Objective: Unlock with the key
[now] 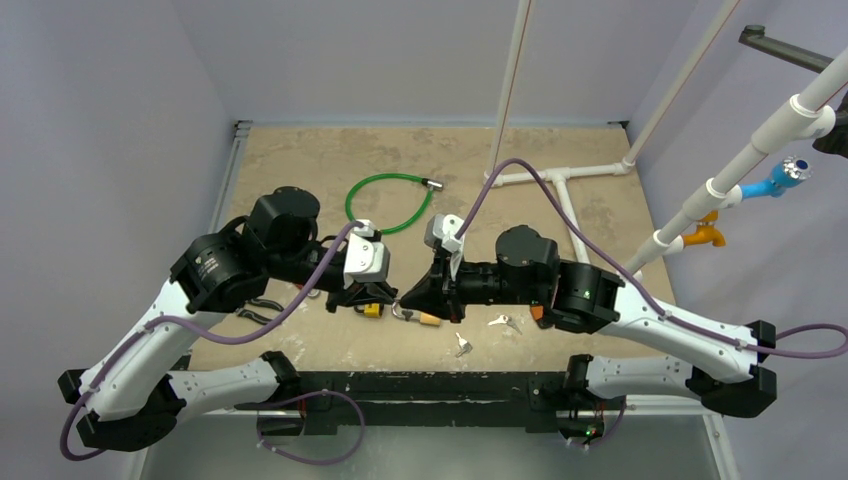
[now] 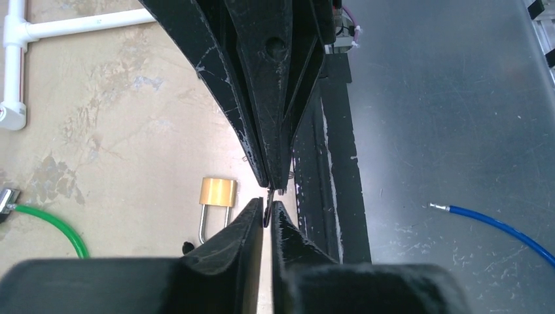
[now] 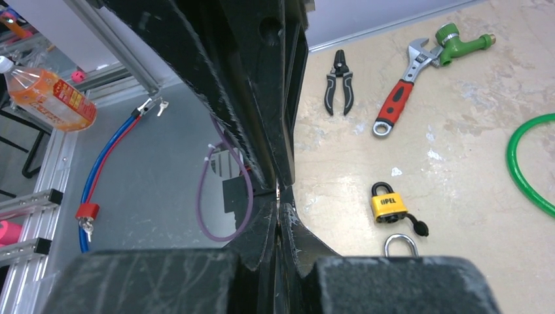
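My left gripper [image 1: 388, 298] and my right gripper [image 1: 405, 297] meet tip to tip well above the table's near middle. In the left wrist view a thin dark key [image 2: 267, 213] stands edge-on between the left gripper's [image 2: 267, 205] opening fingers, and the right gripper [image 2: 275, 186] is shut on its other end. The right gripper [image 3: 279, 207] looks pressed shut in its own view, where the key barely shows. A brass padlock [image 2: 218, 193] lies just right of the tips. A yellow padlock [image 3: 389, 204] with a black cap lies beside it.
Two loose keys [image 1: 462, 343] [image 1: 505, 322] lie near the front edge. A green cable [image 1: 385, 200] loops behind the grippers. Pliers [image 3: 340, 82], a red-handled wrench [image 3: 399, 98] and a green nozzle [image 3: 461, 42] lie on the left. White pipework [image 1: 560, 180] stands back right.
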Action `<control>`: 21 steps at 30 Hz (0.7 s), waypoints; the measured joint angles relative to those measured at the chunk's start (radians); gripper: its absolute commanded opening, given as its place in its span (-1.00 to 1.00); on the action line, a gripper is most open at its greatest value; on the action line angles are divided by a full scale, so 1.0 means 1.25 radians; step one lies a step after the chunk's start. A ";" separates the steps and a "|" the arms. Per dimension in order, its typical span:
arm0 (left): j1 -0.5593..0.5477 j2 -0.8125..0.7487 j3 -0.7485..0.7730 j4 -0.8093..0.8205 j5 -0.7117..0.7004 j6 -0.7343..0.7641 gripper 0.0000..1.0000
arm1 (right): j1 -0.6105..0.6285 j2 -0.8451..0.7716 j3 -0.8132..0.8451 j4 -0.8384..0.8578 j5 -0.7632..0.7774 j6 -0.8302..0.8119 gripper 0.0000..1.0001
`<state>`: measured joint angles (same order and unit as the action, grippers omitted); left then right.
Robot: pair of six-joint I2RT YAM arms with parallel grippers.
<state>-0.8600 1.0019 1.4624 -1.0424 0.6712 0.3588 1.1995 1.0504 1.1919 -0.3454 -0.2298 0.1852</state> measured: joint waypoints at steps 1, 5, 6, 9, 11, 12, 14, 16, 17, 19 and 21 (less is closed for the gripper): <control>0.000 0.000 0.000 0.000 -0.002 0.000 -0.47 | 0.000 -0.003 -0.006 0.005 0.000 0.000 -1.00; 0.000 -0.001 0.000 0.011 -0.005 -0.005 0.37 | 0.000 -0.012 -0.038 0.010 0.002 0.003 -1.00; 0.000 -0.001 0.000 0.014 -0.008 -0.006 0.67 | 0.000 -0.016 -0.049 0.010 0.002 0.005 -1.00; 0.000 -0.001 -0.001 0.027 -0.023 -0.017 0.99 | 0.000 -0.031 -0.078 0.010 0.004 0.010 -1.00; 0.000 -0.006 -0.013 0.042 -0.045 -0.023 1.00 | 0.000 -0.051 -0.100 0.005 0.014 0.018 -1.00; 0.000 -0.011 -0.024 0.050 -0.059 -0.024 1.00 | 0.000 -0.060 -0.109 0.003 0.022 0.021 -1.00; 0.000 -0.021 -0.059 0.065 -0.084 -0.025 1.00 | 0.000 -0.092 -0.139 0.001 0.043 0.037 -1.00; 0.000 -0.029 -0.114 0.078 -0.112 -0.022 1.00 | 0.000 -0.133 -0.175 -0.008 0.073 0.060 -1.00; 0.001 -0.028 -0.146 0.082 -0.126 -0.019 1.00 | 0.000 -0.153 -0.193 -0.013 0.096 0.074 -1.00; 0.006 -0.018 -0.205 0.086 -0.146 -0.005 1.00 | 0.000 -0.191 -0.222 -0.031 0.137 0.105 -1.00; 0.013 0.009 -0.259 0.098 -0.161 0.009 1.00 | 0.000 -0.227 -0.249 -0.049 0.181 0.141 -1.00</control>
<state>-0.8436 1.0138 1.1385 -0.9195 0.4698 0.3706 1.1999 0.7662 0.8810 -0.4068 -0.0036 0.3611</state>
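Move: The left fingers and the right fingers both still pinch the key in mid-air. The brass padlock lies roughly 10 cm ahead of the left hand, some 6 cm to its right and about 32 cm below; from the right hand it is about 10 cm ahead and 3 cm to the right, equally far down. At table height too, the yellow padlock sits about 11 cm ahead of the right hand and 7 cm to its left, the small keys 3 cm ahead and 10 cm to its right. The left fingers let go of the key and spread wide, and the left hand then drops about 11 cm and goes some 4 cm forward, towards the brass padlock, its fingers tipping further down. The right fingers keep their pinch on the key while that hand sinks about 7 cm, then also draws off almost as far to the right, swinging some 15 degrees clockwise. ##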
